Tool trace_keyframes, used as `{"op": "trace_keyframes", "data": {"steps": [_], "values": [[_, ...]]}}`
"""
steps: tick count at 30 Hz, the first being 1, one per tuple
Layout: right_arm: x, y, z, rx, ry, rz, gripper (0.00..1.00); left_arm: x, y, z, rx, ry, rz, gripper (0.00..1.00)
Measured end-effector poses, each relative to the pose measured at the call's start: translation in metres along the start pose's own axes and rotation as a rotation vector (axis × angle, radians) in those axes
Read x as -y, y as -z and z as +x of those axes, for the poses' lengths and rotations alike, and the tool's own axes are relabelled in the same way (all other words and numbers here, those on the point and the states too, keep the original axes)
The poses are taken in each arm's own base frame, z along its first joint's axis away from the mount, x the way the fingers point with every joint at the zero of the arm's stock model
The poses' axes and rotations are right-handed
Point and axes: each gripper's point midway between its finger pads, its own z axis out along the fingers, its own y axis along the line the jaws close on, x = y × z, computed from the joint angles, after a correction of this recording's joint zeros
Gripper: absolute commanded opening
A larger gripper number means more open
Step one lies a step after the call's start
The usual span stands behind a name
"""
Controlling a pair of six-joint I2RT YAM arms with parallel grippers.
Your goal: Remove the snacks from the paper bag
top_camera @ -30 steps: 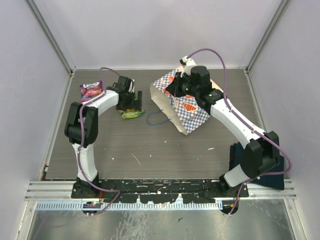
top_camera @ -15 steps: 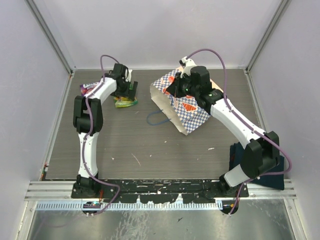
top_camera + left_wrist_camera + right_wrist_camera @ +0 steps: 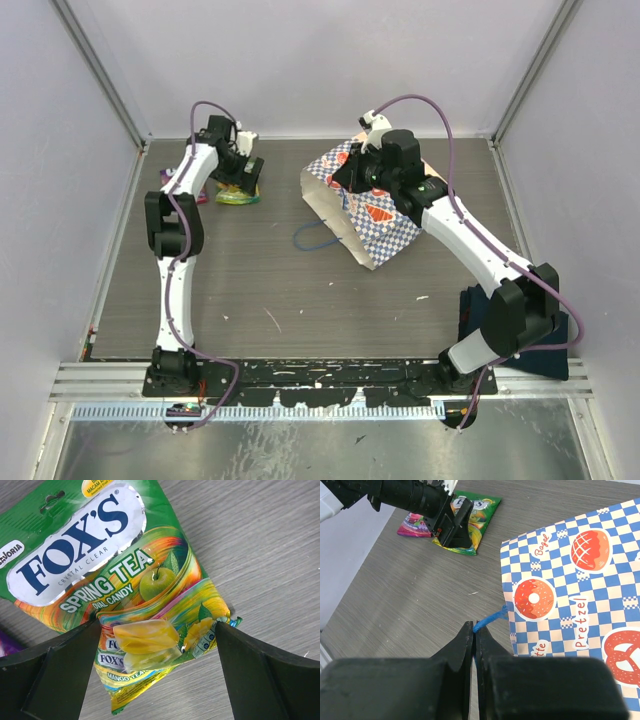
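A green candy packet (image 3: 115, 580), one of the snacks, lies flat on the table at the far left (image 3: 238, 196). My left gripper (image 3: 156, 630) hovers over its lower end, open, a finger on each side. A purple packet (image 3: 412, 525) lies just left of it, mostly hidden by the left arm in the top view. The paper bag (image 3: 375, 215) lies on its side at the far middle, checkered with doughnut and pretzel pictures (image 3: 570, 580). My right gripper (image 3: 475, 630) is shut on the bag's blue cord handle (image 3: 490, 620). The bag's inside is hidden.
The bag's other blue handle (image 3: 310, 240) loops on the table in front of the bag's mouth. A dark blue cloth (image 3: 555, 345) lies by the right arm's base. White walls close in the table on three sides.
My left gripper has moved toward the far left corner, and the green packet has shifted that way with it, next to the purple one. The right arm and the bag have not moved.
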Motion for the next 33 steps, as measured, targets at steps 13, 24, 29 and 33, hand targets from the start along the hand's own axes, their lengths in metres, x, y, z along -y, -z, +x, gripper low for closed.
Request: {"op": "trace_keyframes", "data": {"steps": [13, 24, 29, 33], "values": [[0.0, 0.0, 0.002, -0.014, -0.003, 0.005, 0.01, 0.006, 0.001, -0.003, -0.014, -0.094, 0.04, 0.98], [0.006, 0.004, -0.018, 0.03, -0.017, 0.07, 0.01, 0.134, 0.132, -0.036, 0.424, 0.201, 0.356, 0.98], [0.009, 0.014, -0.032, 0.067, -0.013, 0.12, 0.01, 0.277, 0.141, -0.032, 0.541, 0.133, 0.639, 1.0], [0.009, 0.018, -0.036, 0.08, -0.02, 0.131, 0.01, 0.357, 0.117, -0.016, 0.506, 0.122, 0.725, 0.91]]}}
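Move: The left hand is down over the green snack pack with open fingers. The paper bag's mouth lies about 27 cm to its right, 13 cm back and a few centimetres higher. The green pack's middle is roughly 3 cm ahead and 2 cm left, just below the fingers, the purple pack some 20 cm left and 2 cm ahead, and the loose blue handle 21 cm right and 16 cm back. From the right hand, the mouth is about 19 cm below, roughly 2 cm ahead and 1 cm left. After hovering briefly over the green pack, the left hand comes away with fingers wide open and arcs about 30 cm to the right and 19 cm back, rising some 15 cm before dipping slightly, while its wrist swings nearly 50 degrees so that the fingers turn from pointing down to pointing right at the paper bag's mouth. The right hand keeps its pinch on the bag's blue handle and draws it up about 3 cm and a little to the right, turning slightly clockwise. ##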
